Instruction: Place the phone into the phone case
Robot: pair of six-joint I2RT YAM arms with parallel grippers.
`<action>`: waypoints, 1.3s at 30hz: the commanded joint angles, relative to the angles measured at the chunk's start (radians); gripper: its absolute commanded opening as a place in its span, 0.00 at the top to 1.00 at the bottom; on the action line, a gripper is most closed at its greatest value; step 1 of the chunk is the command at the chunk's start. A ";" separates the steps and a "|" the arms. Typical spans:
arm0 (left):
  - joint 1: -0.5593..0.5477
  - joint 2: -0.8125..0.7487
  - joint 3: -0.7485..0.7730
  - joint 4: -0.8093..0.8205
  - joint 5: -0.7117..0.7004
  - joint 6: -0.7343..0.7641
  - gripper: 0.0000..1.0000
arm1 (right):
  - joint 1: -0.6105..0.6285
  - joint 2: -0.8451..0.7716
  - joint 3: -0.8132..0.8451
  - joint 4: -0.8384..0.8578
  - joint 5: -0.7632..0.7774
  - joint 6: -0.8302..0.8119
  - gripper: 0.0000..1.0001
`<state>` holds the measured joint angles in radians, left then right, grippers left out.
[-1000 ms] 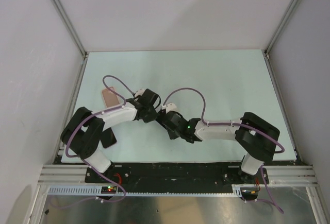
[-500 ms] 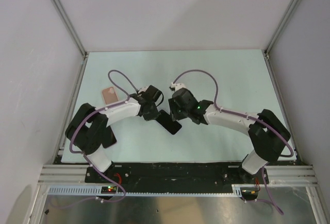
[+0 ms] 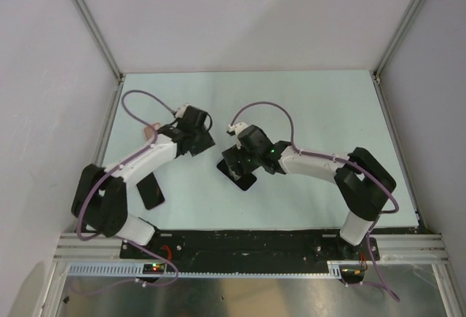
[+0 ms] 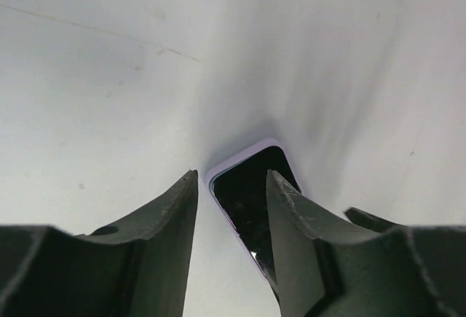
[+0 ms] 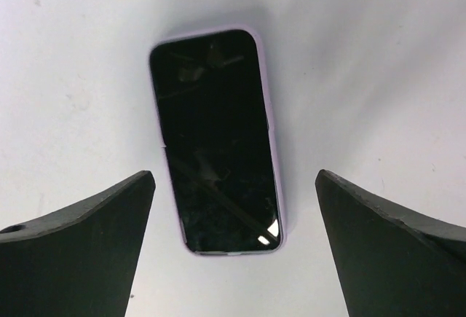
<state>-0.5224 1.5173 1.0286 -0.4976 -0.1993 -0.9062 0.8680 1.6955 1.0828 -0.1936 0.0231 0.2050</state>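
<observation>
The phone (image 5: 215,142) is a black glossy slab with a thin lilac rim, lying flat on the pale table. My right gripper (image 5: 234,175) is open above its near end, one finger on each side, touching nothing. In the top view the phone (image 3: 242,180) pokes out under the right gripper (image 3: 231,167). My left gripper (image 3: 205,142) is open and empty to the phone's left. The left wrist view shows the phone's corner (image 4: 251,193) just ahead of the left gripper (image 4: 231,175). The salmon-pink phone case (image 3: 149,133) lies at the left, mostly hidden by the left arm.
Grey walls with metal posts (image 3: 102,47) close the table in on the left, back and right. Purple cables (image 3: 262,107) loop above both arms. A black part of the left arm (image 3: 151,191) hangs low near the front left.
The left gripper has pulled back up and to the left, away from the phone. The right gripper has come down to the left over the phone, which lies in the same place.
</observation>
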 commanded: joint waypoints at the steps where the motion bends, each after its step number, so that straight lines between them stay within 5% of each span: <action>1: 0.068 -0.126 -0.039 -0.011 -0.006 0.033 0.51 | 0.029 0.082 0.050 0.035 -0.030 -0.125 0.01; 13: 0.035 -0.047 -0.059 0.008 0.031 0.052 0.87 | -0.001 0.190 0.207 0.012 0.088 -0.025 0.02; 25: 0.009 -0.049 -0.160 0.055 0.027 0.011 0.91 | -0.005 0.351 0.360 -0.057 0.087 -0.054 0.02; 39: 0.008 -0.041 -0.188 0.067 0.036 -0.002 0.93 | 0.026 0.354 0.290 -0.075 0.094 -0.053 0.03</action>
<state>-0.5129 1.4815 0.8459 -0.4534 -0.1642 -0.8909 0.8753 2.0403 1.4063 -0.2440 0.0990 0.1627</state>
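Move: Just ahead and to the left of the wide-open right hand, about 2 cm each way and 5 cm below, is the middle of the phone, already lying in its phone case. Their far left corner is some 5 cm ahead and 10 cm left of that hand. From the partly open left hand, the phone's middle lies roughly 4 cm back, 9 cm right and 7 cm below. Dipping about 4 cm towards the phone, the right hand then hops up and forward-left, some 7 cm along the phone, and sinks again to hold at its far end, fingers wide, one tip coming down on the far left corner. The left hand rises a little leftward, then drops back and down beside the case, closing its fingers on nothing. ##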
